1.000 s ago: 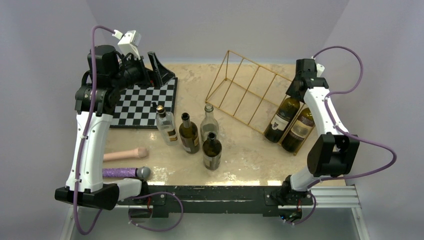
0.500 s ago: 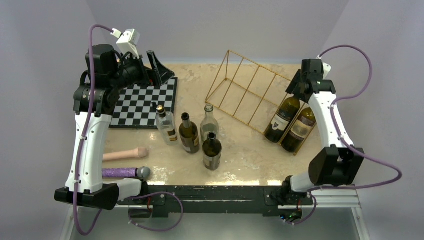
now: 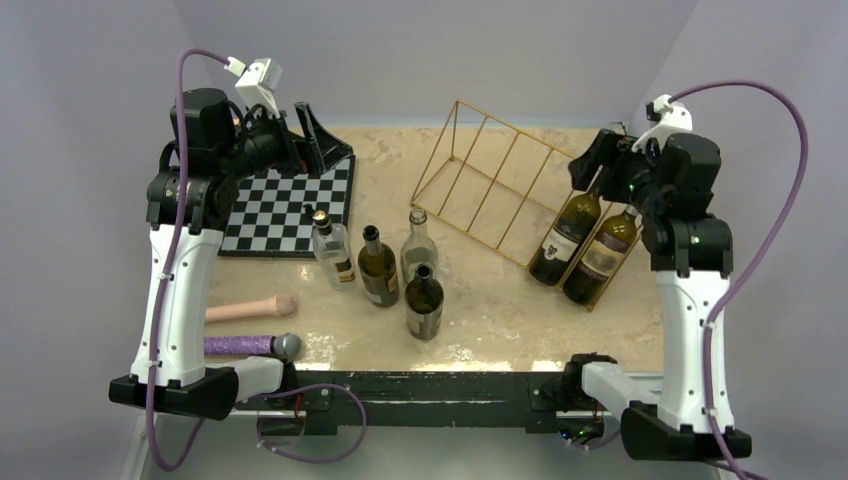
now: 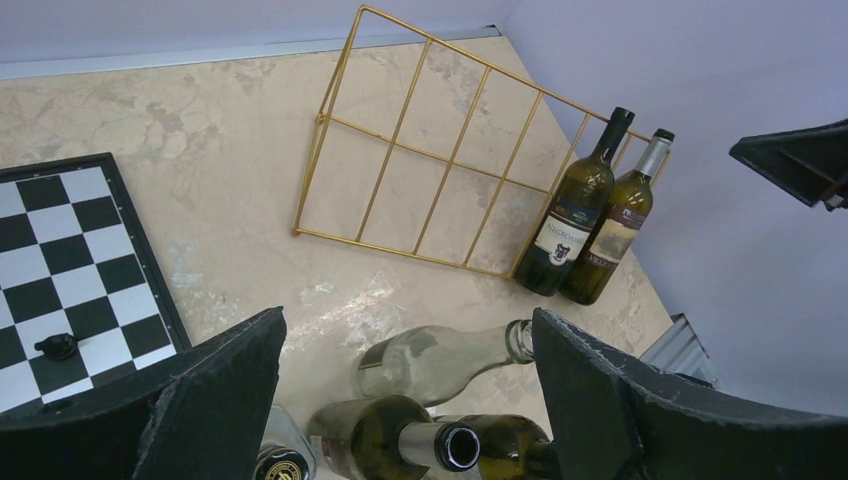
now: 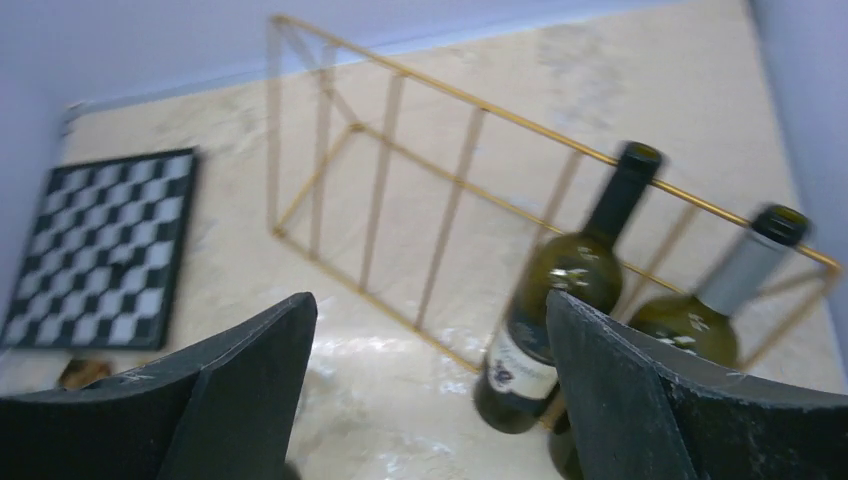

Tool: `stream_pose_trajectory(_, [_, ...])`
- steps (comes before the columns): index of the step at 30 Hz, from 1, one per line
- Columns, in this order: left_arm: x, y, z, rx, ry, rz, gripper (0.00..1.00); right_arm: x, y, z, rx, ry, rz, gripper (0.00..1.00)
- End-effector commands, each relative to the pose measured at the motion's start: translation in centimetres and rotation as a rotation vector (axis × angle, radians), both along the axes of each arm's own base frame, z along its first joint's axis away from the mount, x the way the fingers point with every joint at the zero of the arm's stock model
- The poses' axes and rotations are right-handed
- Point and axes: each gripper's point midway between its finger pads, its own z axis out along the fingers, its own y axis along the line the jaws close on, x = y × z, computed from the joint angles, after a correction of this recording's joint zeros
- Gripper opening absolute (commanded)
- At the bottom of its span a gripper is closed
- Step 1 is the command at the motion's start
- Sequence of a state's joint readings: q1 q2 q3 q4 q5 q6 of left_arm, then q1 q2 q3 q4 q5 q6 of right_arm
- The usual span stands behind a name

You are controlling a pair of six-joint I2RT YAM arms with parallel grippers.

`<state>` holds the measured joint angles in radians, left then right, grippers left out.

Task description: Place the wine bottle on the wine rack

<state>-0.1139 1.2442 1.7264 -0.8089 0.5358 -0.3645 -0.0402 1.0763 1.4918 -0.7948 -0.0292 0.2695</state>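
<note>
The gold wire wine rack (image 3: 520, 130) stands at the back right of the table. Two dark green wine bottles (image 3: 563, 238) (image 3: 598, 258) lie slanted in its rightmost slots, necks pointing up and away. My right gripper (image 3: 588, 172) hovers just above their necks, open and holding nothing. The right wrist view shows the rack (image 5: 470, 104) and both bottles (image 5: 560, 290) (image 5: 725, 285) beyond the spread jaws of the right gripper (image 5: 430, 390). Over the far left, my left gripper (image 3: 322, 138) is open and empty. Its wrist view looks past the left gripper (image 4: 410, 400) at the rack (image 4: 400, 253).
Several bottles stand mid-table: a clear square one (image 3: 332, 250), a dark one (image 3: 378, 268), a clear one (image 3: 418, 245) and a dark one nearest (image 3: 424, 302). A checkered board (image 3: 290, 205) lies at the left. A pink rod (image 3: 250, 308) and a purple microphone (image 3: 255, 345) lie front left.
My right gripper opened off the neck of the left-hand racked bottle and drew back upward and to the right. The bottle stays in the rack. The left arm has not moved.
</note>
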Motion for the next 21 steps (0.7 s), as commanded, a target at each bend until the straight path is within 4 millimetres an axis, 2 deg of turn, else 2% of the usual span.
stream_pose_trajectory(1, [-1.0,-0.9,2.6,-0.049,-0.062,-0.051,0.96,-3.9,8.3,4.0,0.052,-0.174,0.520,0.90])
stream_pose_trajectory(6, [-1.1,-1.3,2.3,-0.066,-0.047,-0.069,0.96,-8.7,14.4,4.2,0.054,-0.215,0.829,0.90])
stream_pose_trajectory(10, [-0.9,-1.2,2.0,-0.064,-0.038,-0.065,0.96,-10.9,17.6,3.3,0.037,-0.201,0.947,0.90])
stream_pose_trajectory(16, [-0.5,-1.2,1.7,-0.063,-0.024,-0.059,0.97,-13.3,21.0,2.6,0.051,-0.226,1.065,0.89])
stream_pose_trajectory(21, [0.0,-1.0,1.4,-0.051,-0.012,-0.042,0.97,-14.0,23.5,0.9,-0.008,-0.210,1.124,0.88])
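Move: The front green bottle stands roughly 31 cm to the left of my empty right hand and 13 cm nearer the base, its middle some 22 cm below. Beyond that bottle by about 9 cm stands the clear bottle; the second green bottle is some 6 cm farther out and 9 cm left of it. The rack's middle is about 9 cm left of my right hand and 6 cm ahead. From my left hand the front green bottle lies 17 cm right and 12 cm back. With its fingers still wide open, I swing my right hand away from the two racked bottles, quickly left and back by about 27 cm, towards the front green bottle. The hand lifts a few centimetres early on, then sinks back to its starting height while turning some 65 degrees counter-clockwise, so that the fingers come to face the standing bottles, touching none. ##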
